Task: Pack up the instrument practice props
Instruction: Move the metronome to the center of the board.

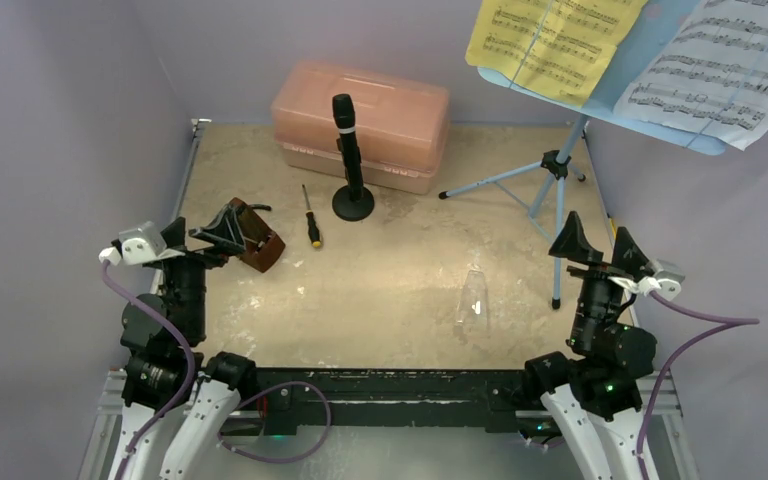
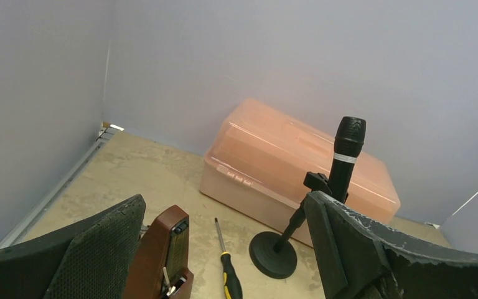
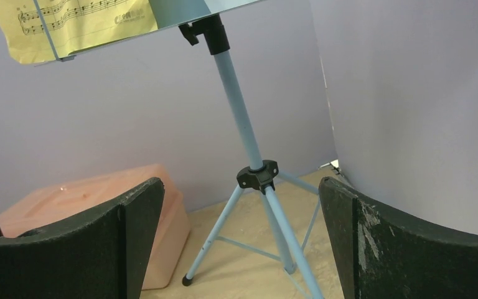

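Observation:
The light-blue music stand (image 1: 557,170) stands on its tripod at the back right. A yellow page (image 1: 550,40) and a white page (image 1: 725,70) lie on its desk. The black microphone (image 1: 348,150) stands upright on its round base before the pink case. The brown metronome (image 1: 258,240) sits at the left. My left gripper (image 1: 200,232) hovers open just above and beside the metronome (image 2: 165,255), which shows close to the left finger. My right gripper (image 1: 600,247) is open and empty, facing the stand's pole (image 3: 239,118) and tripod legs.
A translucent pink case (image 1: 380,115), lid shut, lies against the back wall. A yellow-and-black screwdriver (image 1: 310,218) lies between the metronome and the microphone. A clear glass-like object (image 1: 472,300) lies near the front middle. Grey walls enclose the table.

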Robot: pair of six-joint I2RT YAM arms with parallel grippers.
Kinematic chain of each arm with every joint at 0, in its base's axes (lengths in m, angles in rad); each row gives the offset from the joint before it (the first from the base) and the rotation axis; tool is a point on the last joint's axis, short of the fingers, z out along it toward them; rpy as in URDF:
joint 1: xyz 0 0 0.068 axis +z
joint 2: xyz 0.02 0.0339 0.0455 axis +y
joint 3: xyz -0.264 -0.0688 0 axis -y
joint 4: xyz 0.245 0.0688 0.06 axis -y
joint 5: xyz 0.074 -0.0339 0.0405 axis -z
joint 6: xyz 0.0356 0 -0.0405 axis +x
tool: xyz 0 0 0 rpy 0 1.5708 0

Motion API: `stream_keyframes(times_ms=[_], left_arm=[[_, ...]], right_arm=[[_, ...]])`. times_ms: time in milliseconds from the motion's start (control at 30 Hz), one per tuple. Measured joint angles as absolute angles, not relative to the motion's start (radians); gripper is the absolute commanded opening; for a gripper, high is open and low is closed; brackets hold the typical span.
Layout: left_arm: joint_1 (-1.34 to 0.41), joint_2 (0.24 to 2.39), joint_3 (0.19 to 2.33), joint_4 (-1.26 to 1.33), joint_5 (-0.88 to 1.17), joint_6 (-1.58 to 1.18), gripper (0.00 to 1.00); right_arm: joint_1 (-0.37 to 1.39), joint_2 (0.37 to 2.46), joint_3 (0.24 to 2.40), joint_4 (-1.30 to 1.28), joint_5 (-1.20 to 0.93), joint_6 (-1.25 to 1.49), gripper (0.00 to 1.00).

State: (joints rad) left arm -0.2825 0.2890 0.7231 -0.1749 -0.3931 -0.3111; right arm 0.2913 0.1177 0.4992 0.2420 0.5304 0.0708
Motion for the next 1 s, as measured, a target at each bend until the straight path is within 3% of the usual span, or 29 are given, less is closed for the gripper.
stream_keyframes(times_ms=[367,1000], left_arm=[[-0.282,0.281,0.752,-0.249,-0.499,-0.358,0.99],[-0.282,0.456,0.857,-0.530,-0.627,-0.500,0.99]], right_arm=[[0.291,0.168,0.516,0.206,0.469,0.101,0.98],[0.291,0.168,0.522,0.170,0.399,0.140,0.98]])
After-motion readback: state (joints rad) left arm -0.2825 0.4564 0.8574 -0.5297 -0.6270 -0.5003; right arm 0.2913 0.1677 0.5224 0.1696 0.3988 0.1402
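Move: From the left hand, the metronome stands about 12 cm ahead and 8 cm left, its middle some 28 cm below. The pliers lie 10 cm beyond it and 2 cm farther left; the screwdriver is 21 cm ahead of the hand and about in line, both around 37 cm down. The mic stand is 30 cm ahead, 11 cm right and 24 cm below. From the right hand, the metronome is some 65 cm left, 25 cm ahead and 30 cm down. Leftward first, then mostly down, the left hand closes in on the metronome, dropping about 5 cm and ending 3 cm farther left, its open fingers tipping down some 20 degrees and swinging counter-clockwise. The right hand, empty and open, drifts about 3 cm left and a little forward, turning slightly counter-clockwise. Neither touches anything. ##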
